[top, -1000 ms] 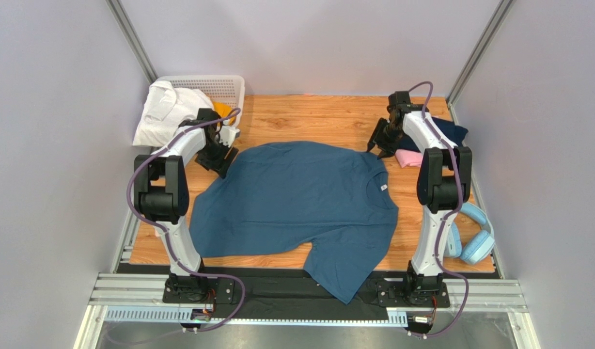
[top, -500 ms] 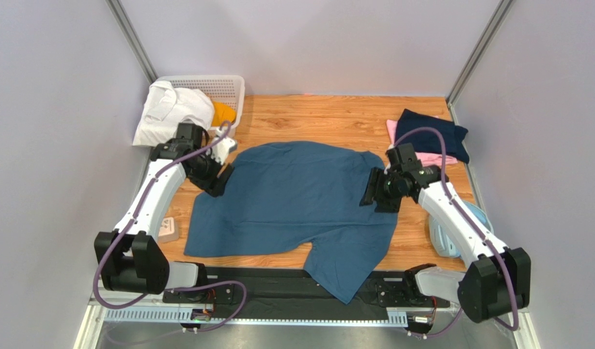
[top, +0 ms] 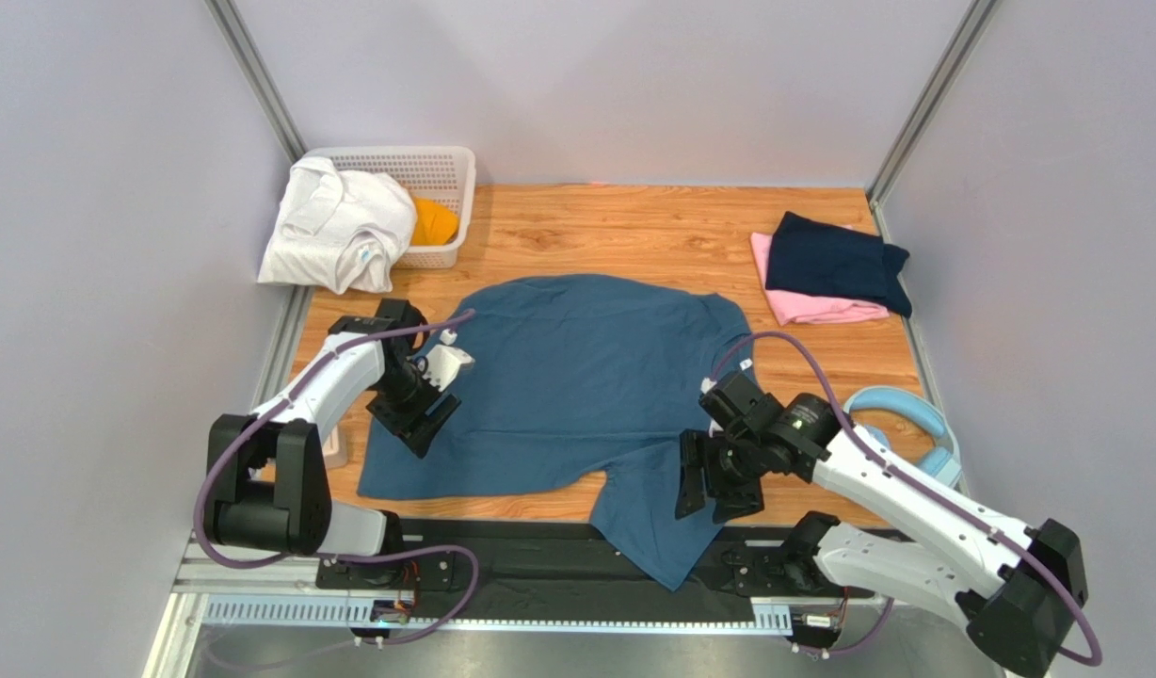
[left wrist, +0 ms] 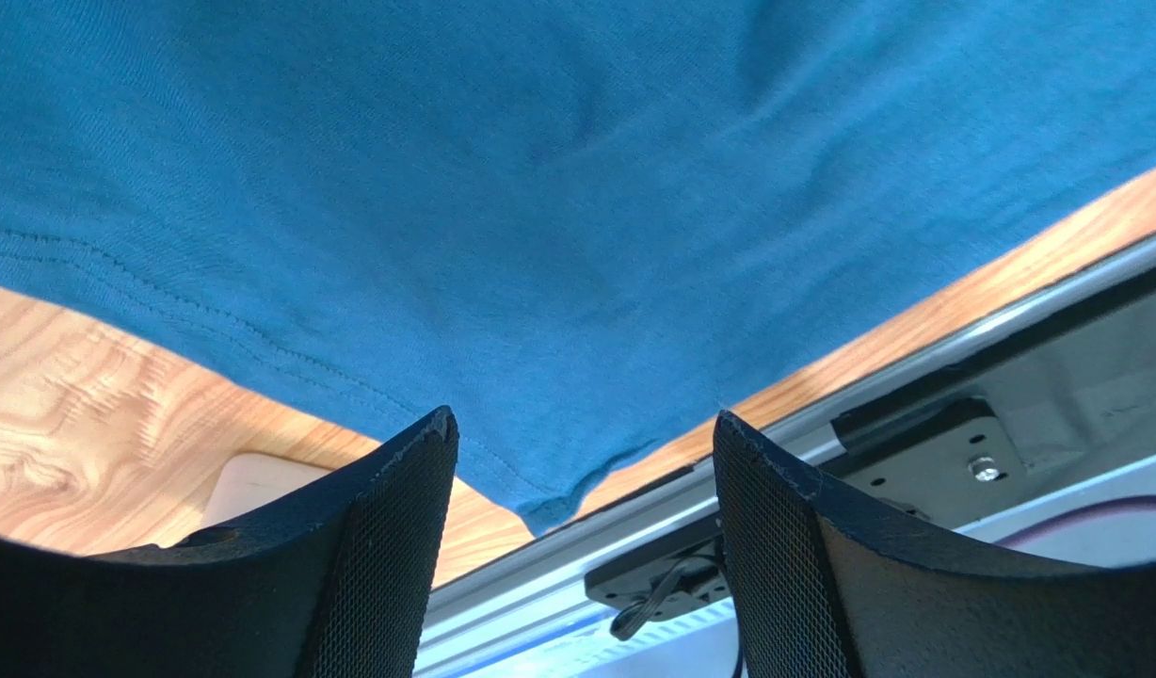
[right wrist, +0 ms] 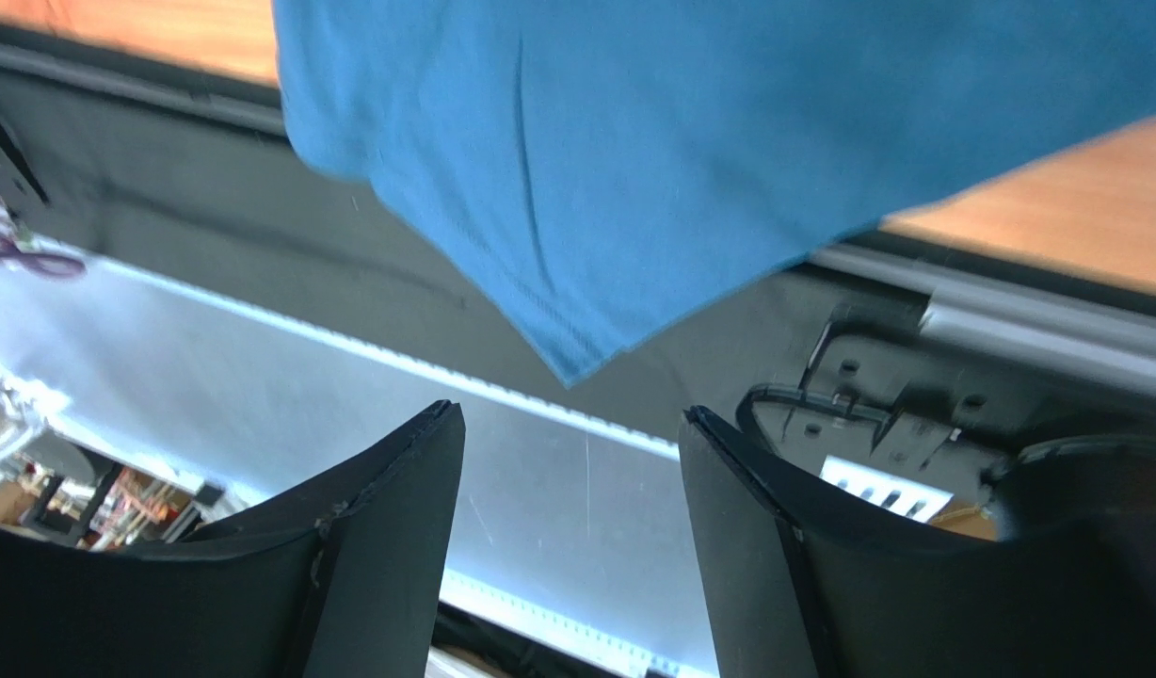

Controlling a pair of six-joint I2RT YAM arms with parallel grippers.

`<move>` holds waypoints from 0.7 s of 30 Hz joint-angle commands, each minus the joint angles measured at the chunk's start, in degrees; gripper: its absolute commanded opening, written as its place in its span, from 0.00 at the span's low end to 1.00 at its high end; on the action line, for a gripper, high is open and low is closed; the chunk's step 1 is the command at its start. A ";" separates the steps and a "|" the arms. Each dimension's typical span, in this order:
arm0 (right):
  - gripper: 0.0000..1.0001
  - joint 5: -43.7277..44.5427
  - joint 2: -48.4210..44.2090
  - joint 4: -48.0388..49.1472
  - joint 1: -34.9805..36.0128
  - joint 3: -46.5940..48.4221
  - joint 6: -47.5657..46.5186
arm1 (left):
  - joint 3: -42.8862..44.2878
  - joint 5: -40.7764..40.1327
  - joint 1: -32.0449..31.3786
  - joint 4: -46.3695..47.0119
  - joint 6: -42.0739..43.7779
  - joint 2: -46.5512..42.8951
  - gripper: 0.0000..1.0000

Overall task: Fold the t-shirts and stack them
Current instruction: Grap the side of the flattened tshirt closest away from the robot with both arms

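A large teal-blue t-shirt (top: 584,375) lies spread flat on the wooden table, and one part of it (top: 669,544) hangs over the near edge. My left gripper (top: 414,413) hovers open over the shirt's near-left hem. In the left wrist view the shirt's corner (left wrist: 541,509) sits just ahead of the open left gripper (left wrist: 584,424). My right gripper (top: 711,478) is open above the overhanging part. In the right wrist view the cloth tip (right wrist: 570,370) hangs beyond the empty right gripper (right wrist: 570,410). A folded navy t-shirt (top: 836,262) rests on a folded pink one (top: 810,308) at the far right.
A white lattice basket (top: 442,167) at the far left holds a white garment (top: 336,219) and an orange one (top: 431,222). Light-blue headphones (top: 912,421) lie at the right edge. A small pale block (left wrist: 259,488) sits by the shirt's left hem. A metal rail (top: 570,572) runs along the near edge.
Both arms have swung back from the far side toward the near edge. The left gripper now sits at the near-left hem, the right over the overhanging part. The right jaws have widened.
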 commanded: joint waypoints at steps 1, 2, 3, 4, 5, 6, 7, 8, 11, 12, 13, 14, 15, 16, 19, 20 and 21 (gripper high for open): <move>0.63 -1.40 -4.50 -4.65 3.53 -3.40 7.24 | -0.30 -1.75 -0.35 3.19 1.05 0.87 0.73; 0.64 -1.84 -5.29 -4.57 4.15 -4.63 7.94 | -0.73 -1.93 -0.35 3.54 1.05 1.13 0.73; 0.63 -2.02 -6.69 -4.39 4.33 -6.90 9.17 | -1.00 -2.62 -0.35 4.76 1.14 1.39 0.73; 0.63 -2.28 -7.14 -3.17 4.50 -8.41 9.62 | -1.44 -2.89 -0.35 5.38 1.22 1.48 0.75; 0.63 -2.90 -7.49 -2.38 4.50 -9.38 9.97 | -2.14 -3.16 -0.35 6.08 1.23 2.09 0.75; 0.63 -2.99 -7.32 -0.63 4.50 -10.17 10.23 | -2.58 -3.25 -0.35 7.22 1.23 2.45 0.76; 0.63 -2.82 -6.97 0.17 4.50 -11.22 10.32 | -2.93 -3.42 -0.35 7.75 1.14 2.80 0.77; 0.63 -2.55 -6.27 0.79 4.50 -11.41 10.06 | -3.11 -3.51 -0.35 8.19 0.96 3.85 0.77; 0.62 -1.85 -2.58 2.90 4.50 -11.85 8.31 | -3.20 -3.51 -0.35 9.60 0.61 5.34 0.77; 0.62 -1.76 -1.53 3.52 4.50 -11.85 7.87 | -3.02 -3.86 -0.35 10.30 0.61 5.79 0.77; 0.61 -1.67 0.92 4.91 4.50 -11.85 7.43 | -2.85 -4.21 -0.35 10.66 0.61 6.31 0.77; 0.61 -1.59 1.99 5.45 4.59 -11.50 6.73 | -2.76 -4.56 -0.35 11.18 0.70 7.19 0.77; 0.60 -1.50 3.04 6.50 4.59 -11.15 6.20 | -2.67 -5.09 -0.35 11.45 0.79 7.55 0.77; 0.60 -1.32 3.75 6.86 4.77 -10.89 6.02 | -2.76 -5.27 -0.35 11.71 0.79 7.81 0.77; 0.58 -1.76 6.12 8.52 5.47 -10.36 5.49 | -3.46 -5.62 -0.18 12.94 1.14 8.25 0.77; 0.58 -2.20 7.08 8.79 5.82 -10.44 5.23 | -3.90 -5.79 -0.09 13.64 1.31 8.60 0.77; 0.58 -2.37 7.53 9.32 5.91 -10.62 4.88 | -4.08 -6.14 0.08 13.91 1.40 8.78 0.77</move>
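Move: The left hand is over the t-shirt near its hem end, with the patch it goes for almost straight below, about 5 cm down. The shirt's near-left corner is some 8 cm back and 7 cm left, and the white block about 13 cm left and 2 cm back. From the right hand, the sleeve tip lies roughly 11 cm back, 3 cm left and 9 cm below. The notch where sleeve meets body is about 12 cm left and 4 cm ahead. The left fingertips come down onto the cloth just inside the shirt's near-left corner, open, sinking about 4 cm with a small drift forward and left. The right hand pulls back about 5 cm towards the sleeve tip, drifting right, then mostly sinks, 6 cm in all. It tilts some 15 degrees so its fingers swing back and to the right, still open above the sleeve. ##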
